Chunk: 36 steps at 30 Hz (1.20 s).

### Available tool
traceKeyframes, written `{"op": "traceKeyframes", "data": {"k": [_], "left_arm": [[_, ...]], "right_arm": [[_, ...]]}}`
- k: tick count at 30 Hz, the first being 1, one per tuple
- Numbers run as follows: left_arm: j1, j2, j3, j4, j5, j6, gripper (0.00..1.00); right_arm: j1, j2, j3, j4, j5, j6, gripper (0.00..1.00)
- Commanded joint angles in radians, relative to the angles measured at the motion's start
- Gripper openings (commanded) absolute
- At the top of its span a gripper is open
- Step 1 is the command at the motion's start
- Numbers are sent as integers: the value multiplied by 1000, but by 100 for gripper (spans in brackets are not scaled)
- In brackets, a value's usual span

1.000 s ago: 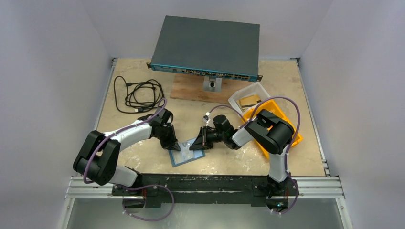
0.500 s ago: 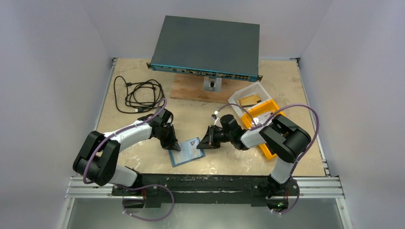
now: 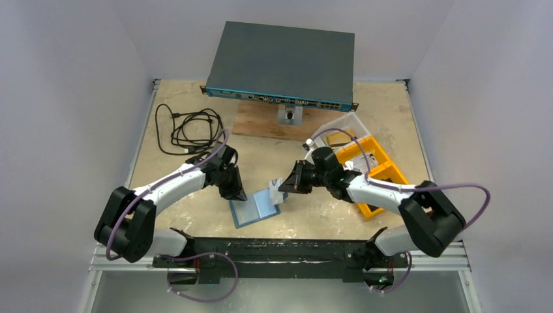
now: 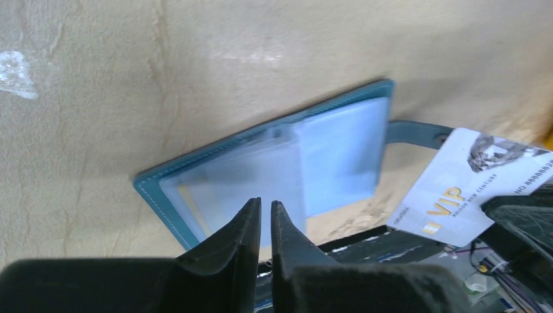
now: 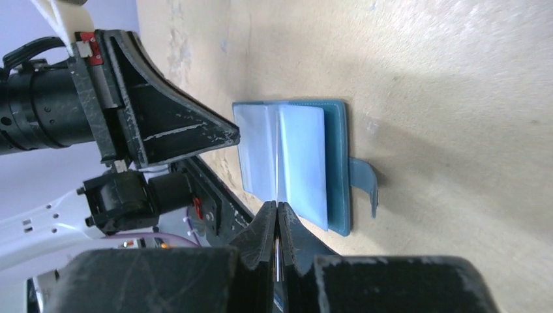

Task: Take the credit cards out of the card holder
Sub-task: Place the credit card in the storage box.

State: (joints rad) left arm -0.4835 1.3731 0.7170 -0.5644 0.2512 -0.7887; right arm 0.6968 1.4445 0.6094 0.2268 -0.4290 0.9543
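The teal-blue card holder [image 3: 254, 208] lies open on the table, its clear pockets up [image 4: 287, 163] and its snap tab to the right [image 5: 365, 182]. My right gripper [image 3: 284, 188] is shut on a white credit card [image 4: 456, 195] printed "VIP", held in the air just right of the holder and clear of it. In the right wrist view that credit card [image 5: 277, 261] shows only as a thin edge between the fingers [image 5: 278, 206]. My left gripper [image 4: 264, 203] hovers over the holder's left pocket, shut with only a slit between its tips and nothing in it [image 3: 239, 194].
An orange bin [image 3: 391, 171] and a clear tub [image 3: 355, 124] holding a tan card stand behind the right arm. A network switch [image 3: 283, 62] rests on a wooden board [image 3: 254, 124] at the back. A black cable [image 3: 189, 130] lies coiled at back left.
My right gripper has drawn the card out of the holder and moved right and back, its elbow swinging far right. The left gripper has lifted slightly off the holder.
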Motion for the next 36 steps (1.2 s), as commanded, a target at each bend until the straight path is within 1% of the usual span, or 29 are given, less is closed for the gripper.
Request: {"op": "traceKeyframes", "data": {"k": [1,4,7,9,12,15,18,22,27,30,31,36], "left_arm": [[-7,-87,98,-45,-14,39,19],[-7,-122,136,-81,-17,55,36],[-7,-149,157,-103,-1,72,49],[-6,-165,171,-116,11,84,56],[-7,-183,189,-141,22,107,62],[-7,-207,194,-152,29,122,64],[-7,-219,189,-156,44,129,64],[-7,-242,180,-156,57,130,65],[-5,-269,174,-169,58,135,64],[-6,-283,174,-172,60,136,64],[-5,-284,175,-174,60,137,64],[-3,-283,174,-178,57,141,65]], "right_arm": [[-37,-156,42,-182,107,-35,0],[-73,-261,43,-295,170,-31,0],[-115,-368,41,-407,257,-22,0],[-160,-430,47,-485,310,-16,0],[-241,-500,67,-604,379,-19,0],[-347,-533,109,-718,420,-42,0],[-449,-529,159,-772,444,-82,0],[-611,-469,214,-793,457,-137,0],[-756,-370,253,-753,440,-175,0],[-809,-314,263,-717,433,-187,0],[-820,-293,264,-701,409,-187,0],[-832,-226,262,-632,364,-186,0]]}}
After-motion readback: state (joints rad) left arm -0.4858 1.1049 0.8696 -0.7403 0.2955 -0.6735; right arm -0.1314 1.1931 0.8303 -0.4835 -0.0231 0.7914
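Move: The silver-card compartment of the storage box, where the VIP card is going, lies about 30 cm to the right of the right hand, 10 cm ahead and 6 cm lower. From that hand the black-card compartment is some 37 cm right and 2 cm back, the white box 21 cm right and 20 cm ahead, the card holder 11 cm left and 7 cm back. From the left hand the holder is about 5 cm right and 4 cm back, just below; the silver-card compartment is 44 cm right and 12 cm ahead. The VIP card, still pinched in the right fingers, is swept some 32 cm right and 11 cm forward to above the silver-card compartment, rising about 7 cm, then sinking 4, while the wrist turns clockwise roughly 60 degrees and the fingers tip further down. The left hand draws 10 cm up off the card holder, opening its fingers. ##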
